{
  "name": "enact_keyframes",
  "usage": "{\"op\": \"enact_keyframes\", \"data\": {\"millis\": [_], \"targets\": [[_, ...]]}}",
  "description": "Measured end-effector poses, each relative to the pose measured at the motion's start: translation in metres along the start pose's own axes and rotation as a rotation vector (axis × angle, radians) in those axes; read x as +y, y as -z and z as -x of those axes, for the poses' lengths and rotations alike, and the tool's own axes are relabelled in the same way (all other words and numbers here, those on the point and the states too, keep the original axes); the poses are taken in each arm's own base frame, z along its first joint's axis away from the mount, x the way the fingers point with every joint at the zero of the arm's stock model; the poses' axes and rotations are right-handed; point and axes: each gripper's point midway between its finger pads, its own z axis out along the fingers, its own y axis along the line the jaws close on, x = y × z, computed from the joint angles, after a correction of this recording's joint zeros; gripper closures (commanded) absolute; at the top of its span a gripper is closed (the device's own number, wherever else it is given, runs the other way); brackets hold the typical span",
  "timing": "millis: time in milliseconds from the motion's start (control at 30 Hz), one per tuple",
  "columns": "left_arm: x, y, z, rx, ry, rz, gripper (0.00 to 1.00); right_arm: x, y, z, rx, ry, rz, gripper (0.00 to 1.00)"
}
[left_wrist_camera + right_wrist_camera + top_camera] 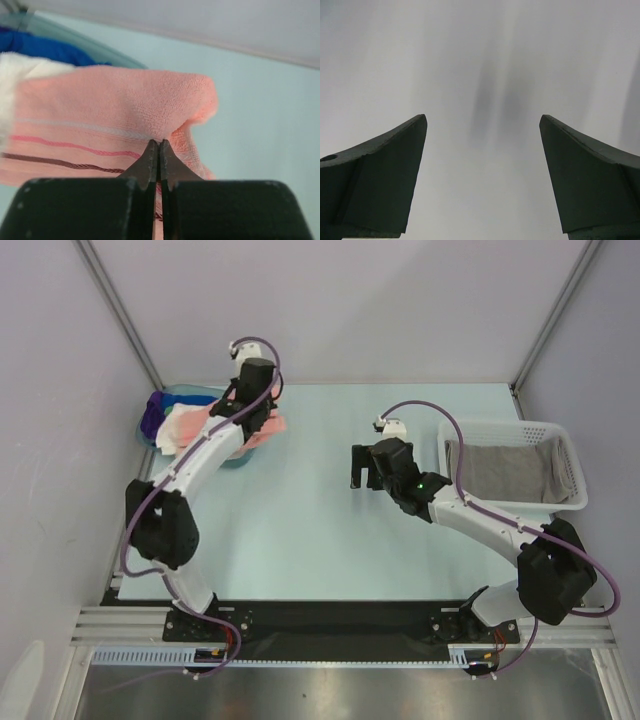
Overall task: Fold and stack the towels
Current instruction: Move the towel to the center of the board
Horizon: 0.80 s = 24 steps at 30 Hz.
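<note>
A salmon pink towel (125,100) with darker stripes lies on top of a pile in the tub, and my left gripper (159,146) is shut on a fold of it. From above, that gripper (262,418) sits over the tub's right side, with pink cloth (275,425) spilling past the rim. Beneath the pink one, showing at its left, lies a white towel (9,80), and behind them a blue towel (45,47). A grey towel (505,472) lies inside the white basket. My right gripper (362,468) hovers over the table's middle, open and holding nothing; its wrist view shows the gripper (482,120) against a blank pale surface.
The translucent blue tub (190,393) stands at the back left beside the wall. The white mesh basket (570,455) stands at the right, close to my right arm's elbow. Light blue table (310,530) stretches between the two arms.
</note>
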Motion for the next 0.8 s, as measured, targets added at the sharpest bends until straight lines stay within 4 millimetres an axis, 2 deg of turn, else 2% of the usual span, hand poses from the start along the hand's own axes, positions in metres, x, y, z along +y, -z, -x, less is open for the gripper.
{"op": "enact_keyframes", "data": {"millis": [100,200,300,367,467,567,633,667,700,767,800], "targets": [[-0.040,0.059,0.032,-0.132,-0.021,-0.100,1.00,0.000,0.000,0.001,-0.002,0.004,0.001,0.01],[-0.071,0.113,0.054,-0.229,-0.025,-0.198,1.00,0.000,0.001,0.005,-0.011,0.010,-0.003,0.01],[-0.088,0.155,0.062,-0.279,-0.037,-0.258,1.00,-0.002,0.007,0.010,-0.025,0.010,-0.009,0.01],[-0.095,0.172,0.060,-0.290,-0.043,-0.285,0.99,-0.005,0.014,0.018,-0.048,0.003,-0.017,0.01],[-0.110,0.190,0.041,-0.272,-0.065,-0.341,1.00,-0.011,0.029,0.030,-0.084,-0.010,-0.033,0.01],[-0.128,0.199,0.003,-0.215,-0.109,-0.395,0.99,-0.017,0.047,0.043,-0.133,-0.038,-0.043,0.02],[-0.144,0.202,-0.027,-0.165,-0.156,-0.430,0.89,-0.022,0.059,0.048,-0.164,-0.060,-0.045,0.02],[-0.153,0.202,-0.040,-0.142,-0.177,-0.446,0.74,-0.025,0.065,0.050,-0.178,-0.072,-0.049,0.02],[-0.162,0.201,-0.054,-0.118,-0.199,-0.461,0.67,-0.028,0.070,0.051,-0.190,-0.080,-0.053,0.02],[-0.174,0.194,-0.077,-0.073,-0.232,-0.476,0.58,-0.035,0.078,0.051,-0.210,-0.097,-0.063,0.04],[-0.178,0.190,-0.085,-0.057,-0.241,-0.478,0.58,-0.037,0.080,0.050,-0.213,-0.102,-0.066,0.04]]}}
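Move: The left hand already holds the peach towel shut in its fingers, raised by the bin; it is bound for the board center, about 15 cm back, some 21 cm to its right and 19 cm below. The white towel in the bin lies level with that hand, about 13 cm to its left and 14 cm down; the white basket lies some 10 cm back and 60 cm to its right. From the right hand the board center is about 8 cm left, 1 cm ahead and 13 cm below. The left arm flings the gripped peach towel away from the bin to the board center in one quick arc, some 22 cm right and 15 cm back, rising about 14 cm and then sinking nearly 12 again, while the wrist turns some 30 degrees clockwise and the fingers, shut until late in the downswing, open partway to let go. The open, empty right hand waits, then clears the space by lifting about 8 cm and drawing some 6 cm right, towards the white basket, and a little back. ##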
